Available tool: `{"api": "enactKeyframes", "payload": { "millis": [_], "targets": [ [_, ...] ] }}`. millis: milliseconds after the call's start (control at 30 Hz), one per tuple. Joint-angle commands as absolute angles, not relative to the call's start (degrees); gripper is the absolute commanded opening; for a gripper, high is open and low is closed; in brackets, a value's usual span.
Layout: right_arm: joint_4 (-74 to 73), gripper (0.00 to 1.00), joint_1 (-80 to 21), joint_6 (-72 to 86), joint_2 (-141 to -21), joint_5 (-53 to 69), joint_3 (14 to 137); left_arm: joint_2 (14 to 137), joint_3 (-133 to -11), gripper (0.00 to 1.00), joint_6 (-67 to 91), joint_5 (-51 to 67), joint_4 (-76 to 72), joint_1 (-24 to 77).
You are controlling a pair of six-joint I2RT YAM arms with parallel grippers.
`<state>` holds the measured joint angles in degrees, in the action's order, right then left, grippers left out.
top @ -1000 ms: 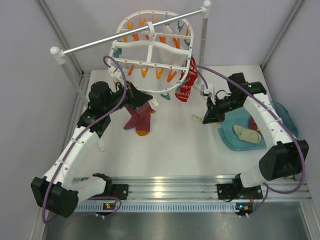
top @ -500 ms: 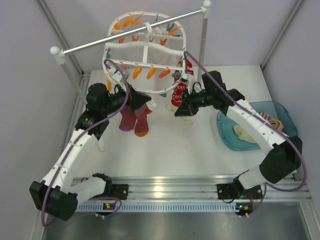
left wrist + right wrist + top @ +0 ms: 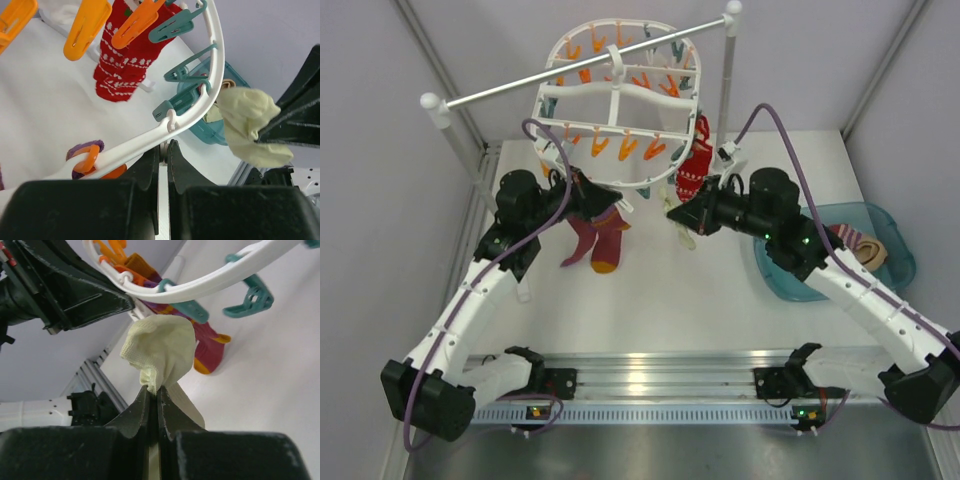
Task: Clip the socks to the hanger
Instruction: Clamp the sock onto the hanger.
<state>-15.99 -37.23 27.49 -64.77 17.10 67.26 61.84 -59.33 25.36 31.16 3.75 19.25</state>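
The white oval hanger [image 3: 620, 92] hangs from the rail with orange and teal clips under it. My left gripper [image 3: 612, 200] is shut on the hanger's near rim [image 3: 150, 141]. My right gripper [image 3: 672, 215] is shut on a bunched cream sock [image 3: 160, 352], which hangs just below the rim and beside a teal clip [image 3: 186, 310]. In the left wrist view the same sock [image 3: 247, 125] sits right of the rim. A second sock [image 3: 860, 250] with a striped part lies in the teal tray [image 3: 898, 272].
Maroon socks with orange ends [image 3: 595, 240] hang clipped by the left gripper. A red patterned sock [image 3: 695, 170] hangs at the hanger's right side. The metal rail [image 3: 580, 70] on white posts crosses above. Enclosure walls stand on both sides.
My right arm has swung left from the tray to the hanger's near rim, carrying the cream sock. The hanger swayed left and back. The left gripper kept its hold.
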Motion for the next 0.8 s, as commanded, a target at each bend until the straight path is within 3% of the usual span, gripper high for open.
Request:
{"api": "enactKeyframes", "payload": {
  "millis": [0, 400, 767],
  "targets": [
    [-11.3, 0.00, -42.5, 40.0, -64.9, 10.9, 66.3, 61.0, -58.2, 0.00, 30.0, 31.1, 1.7, 20.0],
    [-15.6, 0.00, -48.9, 56.9, -68.5, -2.0, 64.3, 59.7, -57.4, 0.00, 34.8, 28.0, 1.0, 20.2],
    [-8.7, 0.00, -50.1, 62.0, -74.2, -3.9, 67.1, 60.1, -56.7, 0.00, 37.1, 28.9, -1.3, 21.6]
  ]
}}
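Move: The right hand holds the cream sock; the white clip in the left fingers lies about 9 cm to its left, some 2 cm farther out and roughly level. The teal clip on the hanger's near rim is some 6 cm left and 4 cm ahead. The red sock hangs about 11 cm ahead, 4 cm right; the maroon sock is some 15 cm left, 4 cm ahead, both well lower. From the left hand, the cream sock is about 12 cm right, 3 cm back, slightly below. Still pinching the cream sock, the right hand sweeps left and a little back, then sinks and comes forward again, ending about 8 cm lower and 5 cm farther left, below the white clip. Its wrist turns some 30 degrees, so the fingers dip and swing clockwise to point more forward. The left hand keeps its grip on the white clip in place, rolling about 10 degrees. ##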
